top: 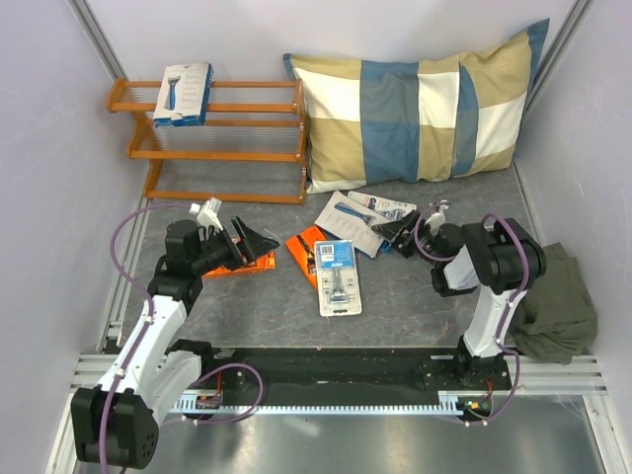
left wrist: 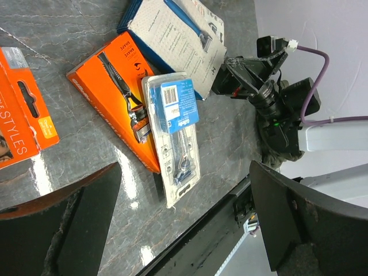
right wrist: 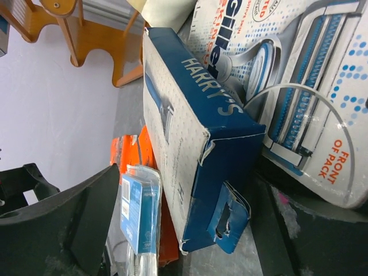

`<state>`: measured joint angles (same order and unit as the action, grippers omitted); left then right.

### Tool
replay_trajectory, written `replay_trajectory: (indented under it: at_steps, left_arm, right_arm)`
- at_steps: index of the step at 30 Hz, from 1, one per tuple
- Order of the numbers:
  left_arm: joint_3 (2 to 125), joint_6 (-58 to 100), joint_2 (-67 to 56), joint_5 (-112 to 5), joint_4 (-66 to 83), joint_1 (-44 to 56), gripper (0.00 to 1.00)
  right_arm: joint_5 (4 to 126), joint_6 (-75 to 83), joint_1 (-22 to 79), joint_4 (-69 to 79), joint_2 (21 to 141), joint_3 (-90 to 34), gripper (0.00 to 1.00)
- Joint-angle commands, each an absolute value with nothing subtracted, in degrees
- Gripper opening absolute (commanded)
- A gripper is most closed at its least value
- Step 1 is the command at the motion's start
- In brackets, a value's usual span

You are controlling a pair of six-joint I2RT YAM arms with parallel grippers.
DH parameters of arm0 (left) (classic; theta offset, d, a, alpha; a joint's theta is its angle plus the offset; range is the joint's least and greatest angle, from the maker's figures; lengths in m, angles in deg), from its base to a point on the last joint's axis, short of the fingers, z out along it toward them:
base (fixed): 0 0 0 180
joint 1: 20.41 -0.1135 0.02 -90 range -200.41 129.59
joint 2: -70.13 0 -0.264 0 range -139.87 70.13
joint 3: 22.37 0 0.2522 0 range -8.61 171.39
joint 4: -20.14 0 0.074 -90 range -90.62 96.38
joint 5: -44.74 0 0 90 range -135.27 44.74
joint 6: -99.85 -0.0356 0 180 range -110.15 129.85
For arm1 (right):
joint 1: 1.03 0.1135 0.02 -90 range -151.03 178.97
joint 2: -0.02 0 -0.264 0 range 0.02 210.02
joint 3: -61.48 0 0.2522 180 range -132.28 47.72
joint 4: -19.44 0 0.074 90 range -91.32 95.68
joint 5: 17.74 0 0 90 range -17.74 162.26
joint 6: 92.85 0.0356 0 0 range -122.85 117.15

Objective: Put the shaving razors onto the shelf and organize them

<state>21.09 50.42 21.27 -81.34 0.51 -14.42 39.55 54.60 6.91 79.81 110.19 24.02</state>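
Observation:
The shelf stands at the back left, and one white razor box lies on its top tier. The other shaving razors lie mid-table: a second white box, a blue-carded pack, a clear blister pack and an orange pack. Another orange pack lies under my left gripper, which is open and empty. My right gripper is open, with the near end of the white box between its fingers. The left wrist view shows the orange pack and the blister pack.
A blue-and-beige checked pillow leans on the back wall right of the shelf. A dark green cloth is bunched at the right edge. Grey walls close in both sides, and a black rail runs along the near edge.

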Motion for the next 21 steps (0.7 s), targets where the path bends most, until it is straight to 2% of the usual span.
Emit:
replay_trajectory:
  at_steps: [1, 4, 6, 8, 9, 11, 12, 18, 21]
  left_arm:
    - [20.49, 48.25, 21.36, -82.09, 3.56, -14.18, 1.0]
    - [20.22, 48.69, 21.36, -82.53, 4.53, -14.26, 1.0]
    - [20.13, 49.04, 21.53, -82.79, 4.88, -14.18, 1.0]
    - [20.05, 49.04, 21.62, -82.79, 5.06, -14.17, 1.0]
    - [20.05, 49.04, 21.88, -82.88, 5.06, -14.17, 1.0]
    - [20.05, 48.78, 22.06, -83.14, 5.15, -14.17, 1.0]
    - [20.05, 48.69, 22.15, -83.23, 5.06, -14.17, 1.0]
    - [20.66, 47.82, 22.59, -83.76, 4.62, -14.17, 1.0]
    - [21.45, 47.29, 22.5, -83.5, 4.09, -14.26, 1.0]
  right_arm:
    - [40.18, 54.54, 6.7, 80.21, 115.15, 24.08, 0.89]
    - [38.86, 55.67, 6.7, 81.87, 117.08, 23.21, 0.77]
    - [37.63, 56.73, 6.79, 84.6, 118.4, 23.03, 0.63]
    - [36.32, 58.23, 6.7, 87.14, 119.19, 22.76, 0.55]
    - [35.96, 58.75, 6.79, 88.03, 119.63, 22.76, 0.47]
    - [35.52, 59.81, 6.79, 89.78, 119.63, 23.03, 0.4]
    - [35.09, 60.07, 6.79, 89.97, 119.2, 23.11, 0.34]
    - [34.47, 59.12, 6.7, 86.9, 113.07, 23.38, 0.2]
    - [34.73, 56.66, 6.7, 82.07, 107.19, 23.64, 0.18]
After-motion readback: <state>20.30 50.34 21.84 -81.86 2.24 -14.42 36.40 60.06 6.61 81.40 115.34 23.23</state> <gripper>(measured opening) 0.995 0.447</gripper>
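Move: The blue-and-white Harry's box lies with its near end between the right hand's open fingers, its middle about 6 cm to the left, 3 cm ahead and 3 cm lower. The Gillette pack is some 5 cm straight ahead, the clear blister pack about 9 cm left and 8 back, the orange razor box 14 left and 4 back, all roughly 4 cm lower. From the left hand, the Harry's box is some 17 cm right, 9 ahead and 15 down. The near end of the Harry's box gets pinched between the right hand's two pads: the hand sinks about 2 cm around it while the fingers close from wide open to a bit under half. Still gripping, the hand eases back about a centimetre and just begins to rise, the wrist tipping its fingers down by some 5 degrees. ##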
